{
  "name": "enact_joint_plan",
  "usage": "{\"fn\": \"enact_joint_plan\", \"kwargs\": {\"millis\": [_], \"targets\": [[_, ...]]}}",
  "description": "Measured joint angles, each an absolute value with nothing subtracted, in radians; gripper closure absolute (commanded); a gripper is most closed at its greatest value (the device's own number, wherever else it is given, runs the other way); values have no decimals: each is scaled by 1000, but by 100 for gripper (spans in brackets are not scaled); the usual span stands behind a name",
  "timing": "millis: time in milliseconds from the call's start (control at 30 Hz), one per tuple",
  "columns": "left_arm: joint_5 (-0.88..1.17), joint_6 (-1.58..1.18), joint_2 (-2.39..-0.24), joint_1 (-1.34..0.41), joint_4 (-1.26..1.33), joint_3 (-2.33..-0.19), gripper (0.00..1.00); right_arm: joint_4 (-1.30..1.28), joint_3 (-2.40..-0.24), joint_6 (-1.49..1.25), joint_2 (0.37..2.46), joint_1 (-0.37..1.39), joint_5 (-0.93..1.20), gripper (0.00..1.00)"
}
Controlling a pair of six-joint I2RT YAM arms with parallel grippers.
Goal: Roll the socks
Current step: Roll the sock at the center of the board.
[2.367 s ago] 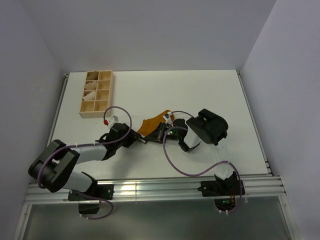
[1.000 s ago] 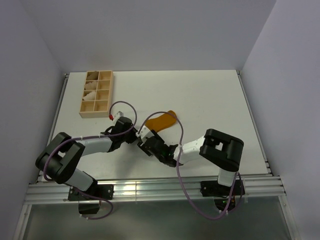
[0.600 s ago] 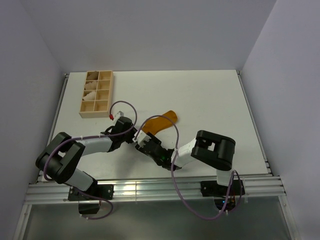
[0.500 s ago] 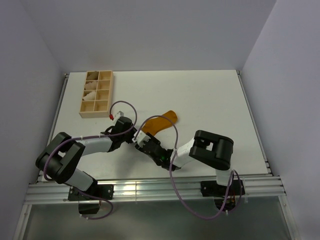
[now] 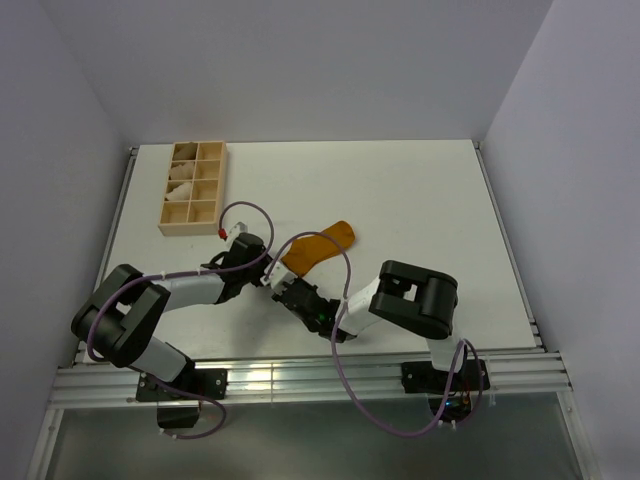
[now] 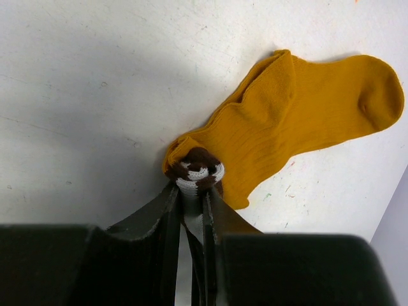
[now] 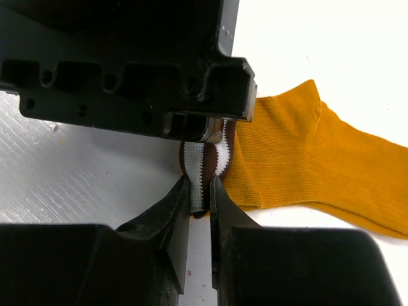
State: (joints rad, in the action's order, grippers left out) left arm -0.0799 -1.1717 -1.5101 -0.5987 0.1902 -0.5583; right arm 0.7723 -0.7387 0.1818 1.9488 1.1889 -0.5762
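Observation:
A mustard-orange sock (image 5: 320, 243) lies mid-table with its toe pointing to the far right. Its dark brown cuff with white stripes (image 6: 196, 167) is bunched into a small roll at the near-left end. My left gripper (image 5: 264, 274) is shut on that cuff from the left, and the left wrist view shows its fingers (image 6: 169, 204) pinching the striped fabric. My right gripper (image 5: 286, 288) meets it from the near right. In the right wrist view my right gripper (image 7: 200, 186) is shut on the cuff (image 7: 204, 159), just under the left gripper's black body (image 7: 127, 64). The orange foot (image 7: 319, 159) spreads flat to the right.
A wooden compartment tray (image 5: 214, 184) stands at the far left, with pale rolled bundles (image 5: 181, 183) in some cells. Purple cables loop over both arms. Metal rails border the table at the near edge and along both sides.
My right gripper has turned at the cuff and closed on it. The left gripper has kept its hold, and the sock has barely shifted.

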Motion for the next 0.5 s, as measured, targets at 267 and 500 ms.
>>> {"fn": "enact_joint_plan", "kwargs": {"millis": [267, 500], "targets": [[-82, -1181, -1497, -595, 188, -549, 56, 763, -747, 154, 1950, 1182, -561, 100], [-89, -1216, -1374, -575, 179, -476, 38, 759, -752, 68, 1935, 1123, -430, 100]]}}
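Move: Both hands have the sock's striped, rolled cuff between their fingers: its middle is right at the left fingertips and about 2 cm ahead and 1 cm left of the right ones. From the left hand, the sock's flat toe end lies some 11 cm ahead and 18 cm to the right, a couple of centimetres lower. The wooden tray is about 25 cm ahead and 19 cm to the left of that hand. Leftward and up, the left hand backs off about 2.5 cm, drawing slightly back too, after its fingers spread to let go of the rolled cuff. The right hand keeps its pinch on the near end of the roll, easing barely 1 cm forward and left while its wrist rolls and tips some 10 degrees, left side rising and fingers dipping. ##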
